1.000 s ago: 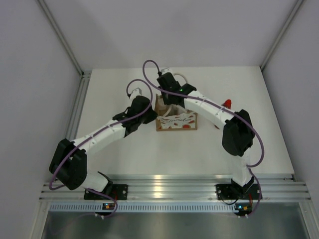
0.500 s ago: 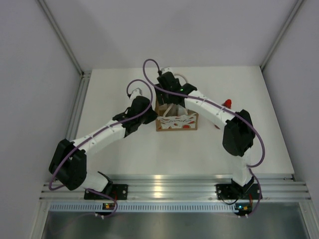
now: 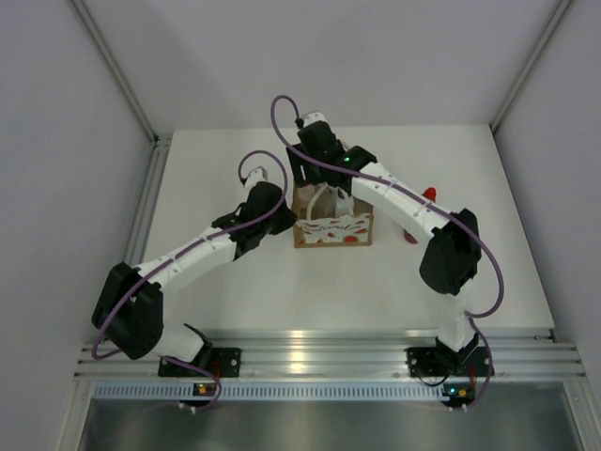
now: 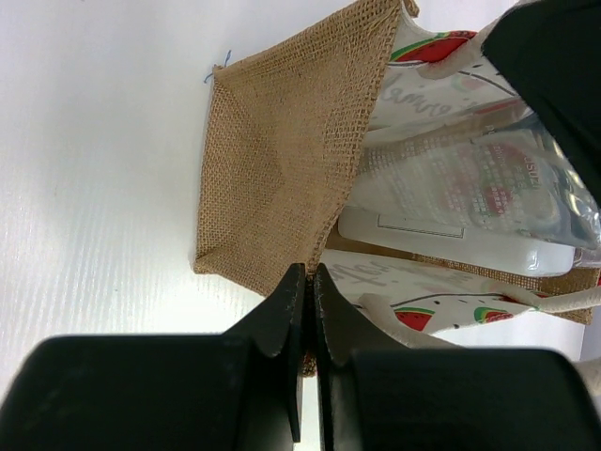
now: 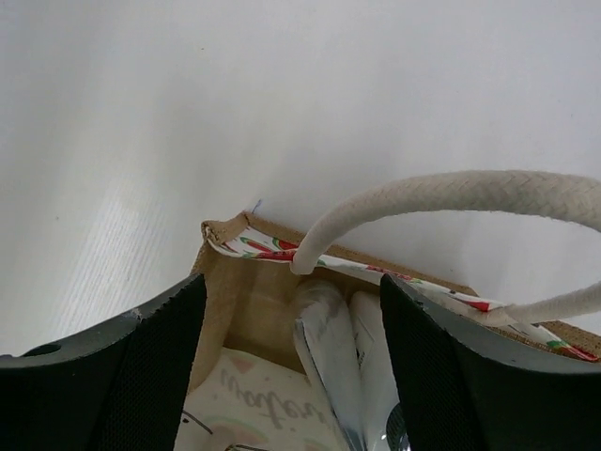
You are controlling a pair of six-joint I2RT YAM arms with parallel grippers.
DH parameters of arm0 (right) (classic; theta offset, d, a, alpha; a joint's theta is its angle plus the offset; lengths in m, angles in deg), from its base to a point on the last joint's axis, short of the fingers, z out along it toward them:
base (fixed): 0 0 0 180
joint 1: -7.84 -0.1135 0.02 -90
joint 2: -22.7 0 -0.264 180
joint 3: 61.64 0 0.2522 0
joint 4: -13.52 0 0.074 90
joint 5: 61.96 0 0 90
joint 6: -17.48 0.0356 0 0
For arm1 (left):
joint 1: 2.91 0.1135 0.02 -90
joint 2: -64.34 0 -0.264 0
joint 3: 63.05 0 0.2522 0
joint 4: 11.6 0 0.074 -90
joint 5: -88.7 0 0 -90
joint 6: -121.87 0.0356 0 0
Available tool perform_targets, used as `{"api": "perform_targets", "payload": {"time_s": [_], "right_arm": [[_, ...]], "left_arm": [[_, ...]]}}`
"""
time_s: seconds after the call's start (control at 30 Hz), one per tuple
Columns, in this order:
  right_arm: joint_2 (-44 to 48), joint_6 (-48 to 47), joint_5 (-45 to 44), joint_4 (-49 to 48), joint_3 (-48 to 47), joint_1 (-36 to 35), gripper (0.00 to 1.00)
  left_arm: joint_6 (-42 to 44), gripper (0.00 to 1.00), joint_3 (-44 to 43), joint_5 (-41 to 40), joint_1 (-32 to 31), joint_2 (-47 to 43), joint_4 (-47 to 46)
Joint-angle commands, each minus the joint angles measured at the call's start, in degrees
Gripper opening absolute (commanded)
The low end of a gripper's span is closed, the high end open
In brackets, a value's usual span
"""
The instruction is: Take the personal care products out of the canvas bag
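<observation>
The canvas bag (image 3: 332, 226) stands mid-table, watermelon-print panel toward the arms. My left gripper (image 3: 285, 215) is shut on the bag's burlap left edge (image 4: 282, 169); in the left wrist view the jaws (image 4: 311, 274) pinch the fabric. My right gripper (image 3: 316, 186) hovers over the bag's mouth, open, with nothing between its fingers (image 5: 293, 366). Inside the bag lie a whitish-grey squeeze tube (image 5: 331, 349) and a white container (image 5: 377, 349) beside it. The tube (image 4: 460, 193) also shows in the left wrist view. A red bottle (image 3: 428, 195) lies on the table right of the bag, partly behind the right arm.
A cream rope handle (image 5: 441, 195) arches across the bag's mouth just beyond my right fingertips. Side walls (image 3: 75, 141) enclose the white table (image 3: 235, 291) left and right. A metal rail (image 3: 319, 357) runs along the near edge.
My right gripper has gone from shut to open and shifted slightly toward the far side above the bag. The left gripper and the bag have stayed put.
</observation>
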Motion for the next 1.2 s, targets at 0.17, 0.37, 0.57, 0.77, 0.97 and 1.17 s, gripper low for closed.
{"api": "perform_targets", "payload": {"time_s": [0.17,0.37,0.57,0.77,0.97,1.17], "right_arm": [[3.0,-2.3,3.0,3.1,-3.5,1.0,0.67],[-3.5,-4.1,5.7,7.0,-11.0,4.2,0.47],[-5.8,-6.4,11.1,11.6,-15.7,6.3,0.43],[-3.8,-5.9,10.8,12.7,-10.8,5.9,0.37],[-1.2,-6.0,7.6,12.6,-8.6,4.1,0.37],[-0.2,-5.9,7.1,12.5,-7.8,3.5,0.37]], "left_arm": [[1.1,0.00,1.5,-0.7,0.2,-0.2,3.3],[1.1,0.00,1.9,-0.8,0.1,-1.5,3.4],[1.3,0.00,2.2,-0.8,0.2,-1.6,3.3],[0.8,0.00,1.8,-0.8,0.2,-0.9,3.3],[0.5,0.00,0.6,-0.3,0.2,0.2,3.4],[0.2,0.00,0.5,-0.7,0.2,0.6,3.3]]}}
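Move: The silver pouch stands in the bag about 2 cm back and 2 cm to the right of the right gripper, its middle some 11 cm below. The white bottle is roughly 4 cm back and 7 cm to the right of the gripper, at like depth; the bag's far rim runs about 2 cm ahead, its middle 4 cm right and 6 cm below. From the left gripper the pouch lies some 6 cm ahead, 6 cm right and 4 cm down. Loop the open right gripper forward and up about 3 cm towards the bag's far side, then draw it back and sink it some 5 cm over the silver pouch, working 2–3 cm to the right overall. Narrow the fingers to roughly half their gap and tip them about 10 degrees further down, but don't close. Keep the left gripper still, pinching the bag's left edge. ##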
